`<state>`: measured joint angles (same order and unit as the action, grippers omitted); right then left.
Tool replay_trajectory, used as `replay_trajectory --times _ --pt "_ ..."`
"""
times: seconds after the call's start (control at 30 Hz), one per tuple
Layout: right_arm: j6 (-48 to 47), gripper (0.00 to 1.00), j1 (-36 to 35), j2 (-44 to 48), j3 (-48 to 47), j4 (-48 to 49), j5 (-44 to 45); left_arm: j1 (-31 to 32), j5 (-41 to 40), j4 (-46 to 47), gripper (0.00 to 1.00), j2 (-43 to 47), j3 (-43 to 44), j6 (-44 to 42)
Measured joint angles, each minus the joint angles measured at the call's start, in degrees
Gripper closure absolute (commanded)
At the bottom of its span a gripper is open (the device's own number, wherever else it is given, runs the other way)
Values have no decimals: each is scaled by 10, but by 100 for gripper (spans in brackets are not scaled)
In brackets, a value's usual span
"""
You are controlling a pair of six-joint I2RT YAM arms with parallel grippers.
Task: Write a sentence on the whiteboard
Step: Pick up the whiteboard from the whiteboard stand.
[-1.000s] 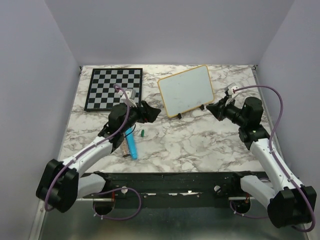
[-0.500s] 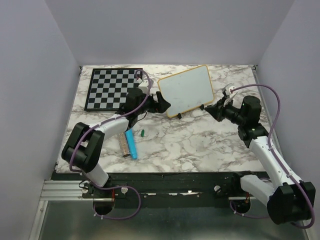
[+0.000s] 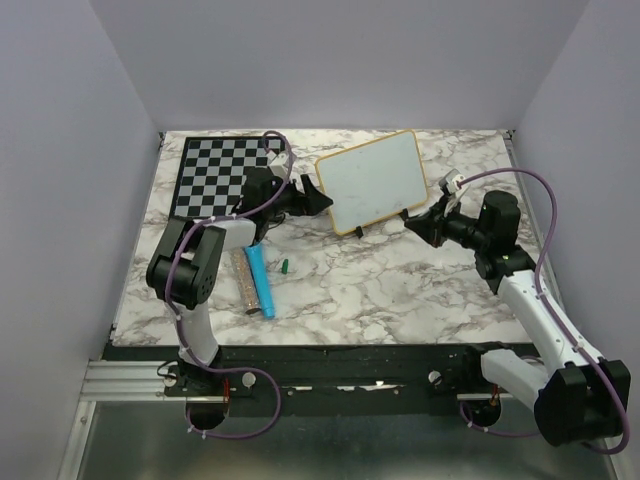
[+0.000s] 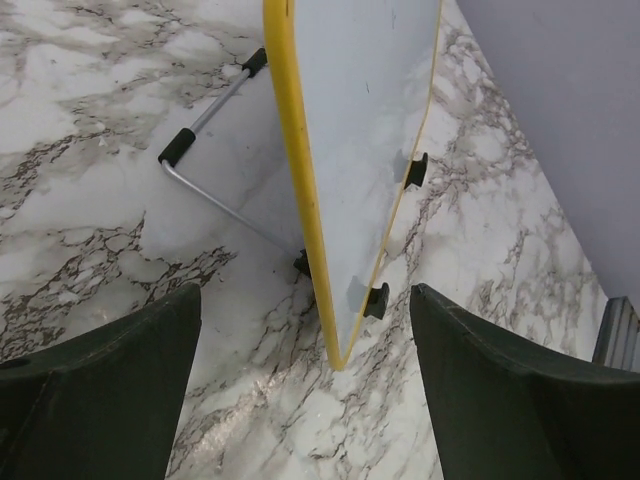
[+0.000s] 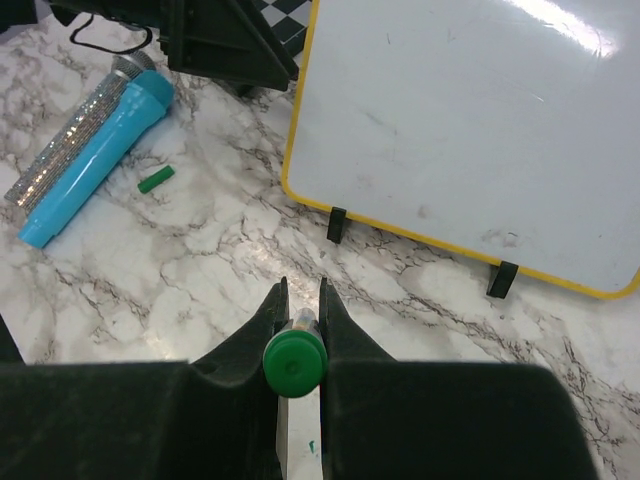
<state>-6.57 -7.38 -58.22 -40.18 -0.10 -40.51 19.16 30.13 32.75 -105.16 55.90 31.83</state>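
The whiteboard (image 3: 373, 182) stands tilted on its stand at the back middle of the marble table. Its face (image 5: 470, 130) carries only faint smudges, and no sentence is in view. My left gripper (image 3: 318, 200) is open at the board's lower left corner. In the left wrist view that corner (image 4: 335, 355) lies just ahead, between my two spread fingers (image 4: 110, 390), and touches neither. My right gripper (image 3: 415, 225) hovers just in front of the board's bottom edge. It is shut (image 5: 302, 295) on a green marker (image 5: 295, 362), which points toward the board.
A chessboard (image 3: 228, 178) lies at the back left. A blue microphone (image 3: 259, 282), a glittery silver microphone (image 3: 242, 282) and a small green cap (image 3: 284, 266) lie on the table left of centre. The board's wire stand (image 4: 215, 190) juts out behind it.
My left arm has swung from over the microphones to the board's lower left corner, its jaws narrowing slightly. My right gripper, still holding the marker, has crept left toward the board's bottom edge.
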Motion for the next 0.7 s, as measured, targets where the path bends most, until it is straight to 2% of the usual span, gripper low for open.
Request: replay_trajectory --times 0.17,0.3,0.37,0.53,0.67,0.7 --pt "0 99 0 -3 0 -1 -7 -17 65 78 19 -47 16 53" --pt "0 99 0 -5 0 -1 -10 -23 105 120 33 -87 68 91" --pt "0 99 0 -7 -1 -1 -10 -23 119 135 34 -104 95 107" --pt "0 99 0 -9 -1 -2 -10 -23 126 141 47 -114 113 121" --pt "0 99 0 -12 -1 -2 -11 -23 126 133 53 -121 123 120" --pt "0 100 0 -12 -1 -2 -11 -23 126 131 58 -124 126 119"
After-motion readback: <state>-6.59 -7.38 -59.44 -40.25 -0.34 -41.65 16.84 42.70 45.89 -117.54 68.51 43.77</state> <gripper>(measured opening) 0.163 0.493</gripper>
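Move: The left hand's open fingers are by the lower part of the whiteboard's left edge; the board's middle is about 11 cm to the right, 2 ahead and 3 below. The chessboard lies some 23 cm left and 7 ahead, the green cap 9 left and 13 back, the blue microphone 15 left and 16 back, all about 12 below. From the right hand, the board's middle is roughly 12 cm ahead, 8 left and 11 below. The left hand shifts about 4 cm forward and nearly as much up, drifting some 2.5 cm left, along the whiteboard's left edge towards its upper left corner, while its wrist turns about 15 degrees, its left side dipping and the fingers swinging slightly clockwise. The hand then all but settles there while the fingers, closing since early in the climb, narrow from nearly wide open to about half, one on either side of the edge, with no grip on the board to be seen yet. ##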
